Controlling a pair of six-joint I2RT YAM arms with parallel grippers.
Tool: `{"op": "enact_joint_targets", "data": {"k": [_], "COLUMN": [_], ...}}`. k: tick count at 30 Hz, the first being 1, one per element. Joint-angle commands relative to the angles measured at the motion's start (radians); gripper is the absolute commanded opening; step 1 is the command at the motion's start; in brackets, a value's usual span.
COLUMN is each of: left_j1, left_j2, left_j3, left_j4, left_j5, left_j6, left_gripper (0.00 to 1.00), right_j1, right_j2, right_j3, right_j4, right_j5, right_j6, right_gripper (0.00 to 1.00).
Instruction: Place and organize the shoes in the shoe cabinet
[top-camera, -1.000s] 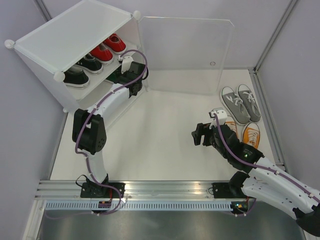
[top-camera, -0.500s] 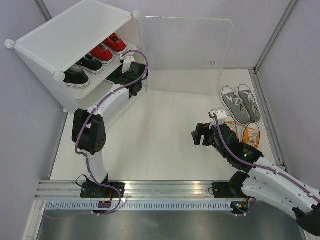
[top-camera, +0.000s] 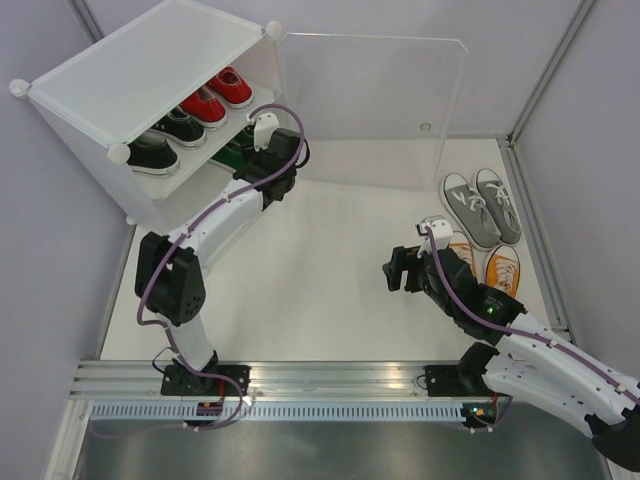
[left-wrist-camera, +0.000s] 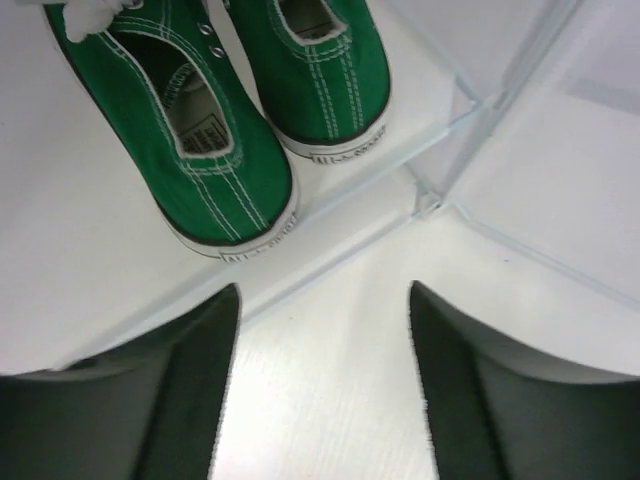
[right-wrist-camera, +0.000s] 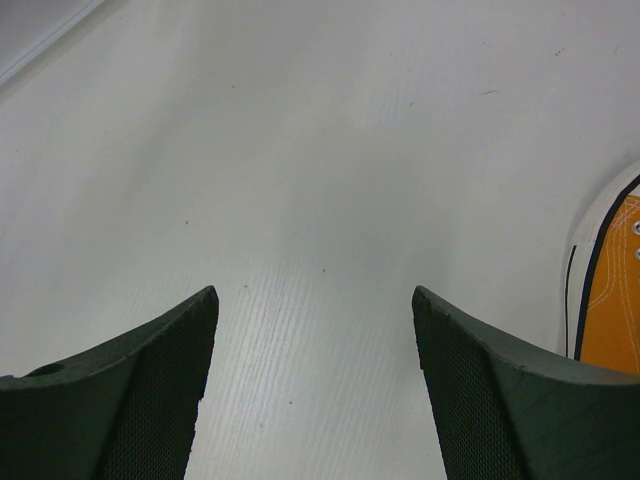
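Observation:
The white shoe cabinet (top-camera: 150, 70) stands at the back left with its clear door (top-camera: 370, 110) swung open. A red pair (top-camera: 215, 98) and a black pair (top-camera: 165, 140) sit on its upper shelf. A green pair (left-wrist-camera: 200, 130) rests side by side on a lower shelf, heels towards me, close to the shelf's front edge. My left gripper (left-wrist-camera: 323, 290) hangs open just outside that shelf, empty and clear of the green heels. A grey pair (top-camera: 482, 207) and an orange pair (top-camera: 497, 268) lie on the table at the right. My right gripper (right-wrist-camera: 314, 292) is open and empty left of the orange shoe (right-wrist-camera: 612, 300).
The cabinet's front corner post (left-wrist-camera: 440, 190) and the door's lower edge lie just right of my left gripper. A raised rail (top-camera: 530, 220) borders the table on the right, behind the grey pair. My right forearm covers part of one orange shoe.
My left gripper has opened wider and drawn back out of the cabinet towards the right, leaving the green pair on the shelf. The right arm has not moved.

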Motion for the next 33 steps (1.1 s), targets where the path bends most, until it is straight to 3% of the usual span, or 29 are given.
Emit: {"op": "enact_joint_targets", "data": {"k": [1, 3, 9, 16, 29, 33], "left_j1": [-0.011, -0.009, 0.018, 0.066, 0.096, 0.098], "left_j2": [-0.028, -0.015, 0.052, 0.124, 0.126, 0.138], "left_j3": [-0.003, 0.003, 0.049, 0.113, 0.142, 0.167], "left_j4": [-0.018, -0.019, -0.025, -0.024, -0.042, -0.042], "left_j5": [-0.06, -0.07, -0.067, -0.052, -0.156, -0.099], "left_j6": [-0.076, -0.076, -0.058, -0.024, -0.023, -0.02], "left_gripper": [0.65, 0.49, 0.32, 0.3, 0.3, 0.34], "right_j1": [0.003, 0.003, 0.003, 0.003, 0.003, 0.003], "right_j2": [-0.006, -0.009, -0.009, -0.009, -0.001, -0.004], "right_j3": [-0.001, -0.001, -0.003, -0.004, -0.006, -0.007], "right_j4": [0.021, 0.022, 0.022, 0.022, 0.03, 0.03], "right_j5": [-0.001, 0.001, 0.002, 0.004, 0.001, 0.004], "right_j6": [-0.003, -0.003, 0.001, 0.001, 0.001, 0.001], "right_gripper": [0.82, 0.82, 0.82, 0.82, 0.82, 0.82]}}
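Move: The left green shoe lies on the middle shelf, its middle about 8 cm ahead of the left gripper, 13 cm to the left and 4 cm lower; its heel, much nearer, sticks out at the shelf edge. From that gripper the right green shoe is about 15 cm ahead and 6 cm left, at the same height, and the nearer red shoe 6 cm ahead, 12 cm left, 12 cm above. From the idle right gripper the left green shoe is roughly 33 cm ahead, 43 cm left, about level. Shut the empty left gripper to about a third open while it finishes a short swing of just under 1 cm to the right, then bring it left, forward and down, about 5 cm in all, to the left green shoe's heel. Press the nearly closed fingertips against the heel and, after a brief halt, keep on left and slightly forward to push the shoe into the cabinet, easing up a little and turning a few degrees counter-clockwise. ##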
